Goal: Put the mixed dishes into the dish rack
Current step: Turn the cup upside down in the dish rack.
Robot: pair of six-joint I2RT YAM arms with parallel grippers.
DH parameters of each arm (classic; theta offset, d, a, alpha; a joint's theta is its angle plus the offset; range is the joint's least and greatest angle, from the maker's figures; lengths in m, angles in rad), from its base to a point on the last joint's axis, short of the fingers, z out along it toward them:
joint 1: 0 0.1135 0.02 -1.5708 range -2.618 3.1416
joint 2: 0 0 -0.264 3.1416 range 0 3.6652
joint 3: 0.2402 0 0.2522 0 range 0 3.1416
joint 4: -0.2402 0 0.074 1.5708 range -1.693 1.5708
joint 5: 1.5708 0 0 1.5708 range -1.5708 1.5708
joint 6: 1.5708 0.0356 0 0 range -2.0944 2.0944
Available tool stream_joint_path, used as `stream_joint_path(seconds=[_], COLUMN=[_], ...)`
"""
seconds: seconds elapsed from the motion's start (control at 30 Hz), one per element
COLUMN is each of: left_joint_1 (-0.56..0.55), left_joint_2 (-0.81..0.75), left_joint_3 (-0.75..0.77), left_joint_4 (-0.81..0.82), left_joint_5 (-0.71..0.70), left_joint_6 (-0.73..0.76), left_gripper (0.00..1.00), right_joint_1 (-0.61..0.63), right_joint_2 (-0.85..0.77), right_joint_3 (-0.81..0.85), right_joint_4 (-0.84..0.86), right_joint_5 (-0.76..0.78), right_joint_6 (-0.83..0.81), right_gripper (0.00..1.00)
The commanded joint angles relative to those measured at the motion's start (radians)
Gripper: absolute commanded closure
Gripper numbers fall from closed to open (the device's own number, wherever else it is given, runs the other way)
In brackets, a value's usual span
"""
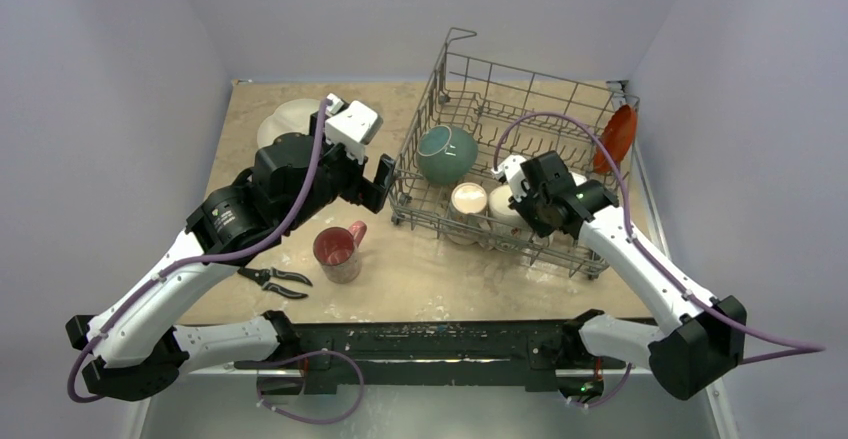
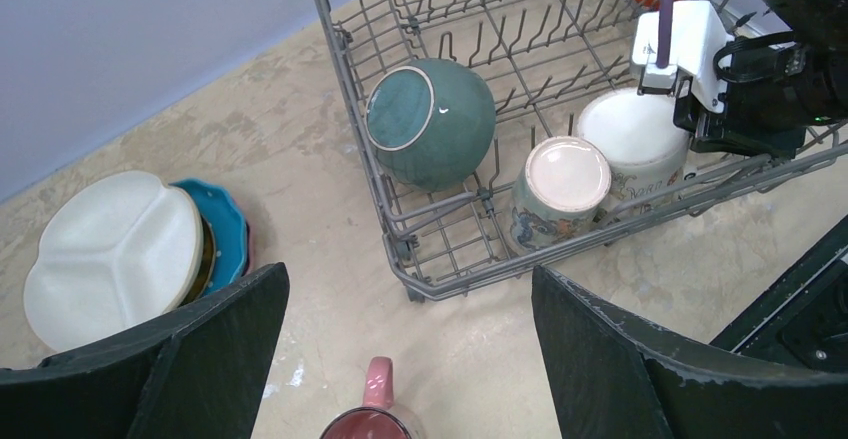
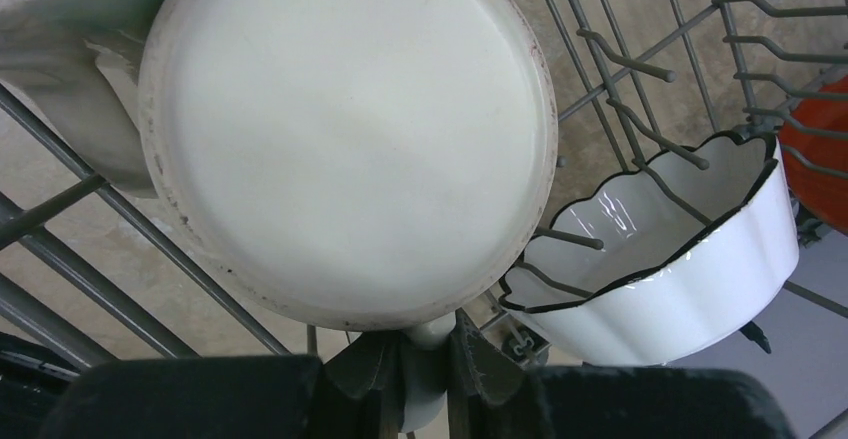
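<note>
The grey wire dish rack [image 1: 437, 81] holds a teal bowl [image 1: 447, 154], a patterned mug [image 1: 468, 199], a cream mug [image 1: 503, 206], a small white fluted bowl [image 3: 680, 269] and an orange plate [image 1: 620, 137]. My right gripper [image 3: 425, 359] is inside the rack, shut on the handle of the upturned cream mug [image 3: 350, 139]. My left gripper [image 2: 408, 274] hangs open over the table just left of the rack. The red mug [image 2: 370, 421] stands upright below it, untouched.
A white divided plate [image 2: 110, 254] lies on a blue plate [image 2: 228, 234] at the table's back left. Black-handled pliers [image 1: 273, 280] lie near the front left edge, by the red mug [image 1: 338, 251].
</note>
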Motion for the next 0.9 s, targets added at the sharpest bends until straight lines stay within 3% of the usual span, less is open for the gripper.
stream_joint_path(seconds=[0.0,0.1,0.23,0.33,0.67,0.77,0.87], left_joint_1=[0.007,0.006,0.006,0.007,0.007,0.007,0.007], left_joint_2=[-0.009,-0.014,-0.017,-0.017,-0.017,-0.017,-0.015], left_joint_3=[0.035,0.029,0.024,0.024,0.022,0.024,0.024], left_joint_4=[0.013,0.017,0.021,0.025,0.027,0.025,0.027], left_joint_5=[0.014,0.013,0.012,0.012,0.029,0.031,0.031], left_joint_6=[-0.023,-0.024,-0.024,-0.023,-0.02,-0.018,-0.021], left_gripper=[0.1,0.1,0.1,0.1,0.1,0.1,0.1], right_joint_1=[0.017,0.029,0.031,0.031,0.031,0.031,0.031], right_joint_2=[0.013,-0.016,-0.027,-0.041,-0.133,-0.187,-0.221], right_joint_3=[-0.056,-0.069,-0.053,-0.018,0.06,0.083,0.098], right_joint_4=[0.092,0.111,0.066,0.019,-0.029,0.037,0.14], right_joint_5=[0.125,0.153,0.035,-0.06,-0.288,-0.296,-0.178], right_joint_6=[0.028,0.021,-0.006,-0.021,-0.025,0.072,0.3], right_gripper=[1.0,0.98,0.63,0.48,0.33,0.24,0.11])
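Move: The right hand already pinches the handle of the upside-down cup, whose middle lies about 4 cm ahead and 5 cm left, at hand height. The beige cup is some 14 cm left and 5 cm ahead, the teal bowl 19 cm left and 14 cm ahead, the white bowl 7 cm right and 5 cm ahead, slightly lower. From the left hand the cup lies roughly 28 cm right, 5 cm ahead, and 23 cm down. The right fingers keep their pinch on the cup's handle through a nudge of about 1 cm to the right, then open wide and let go. The hand backs off towards the robot by some 2 cm, then swings left and rises about 4 cm each way, clear of the handle, its left side rolling up some 15 degrees. ##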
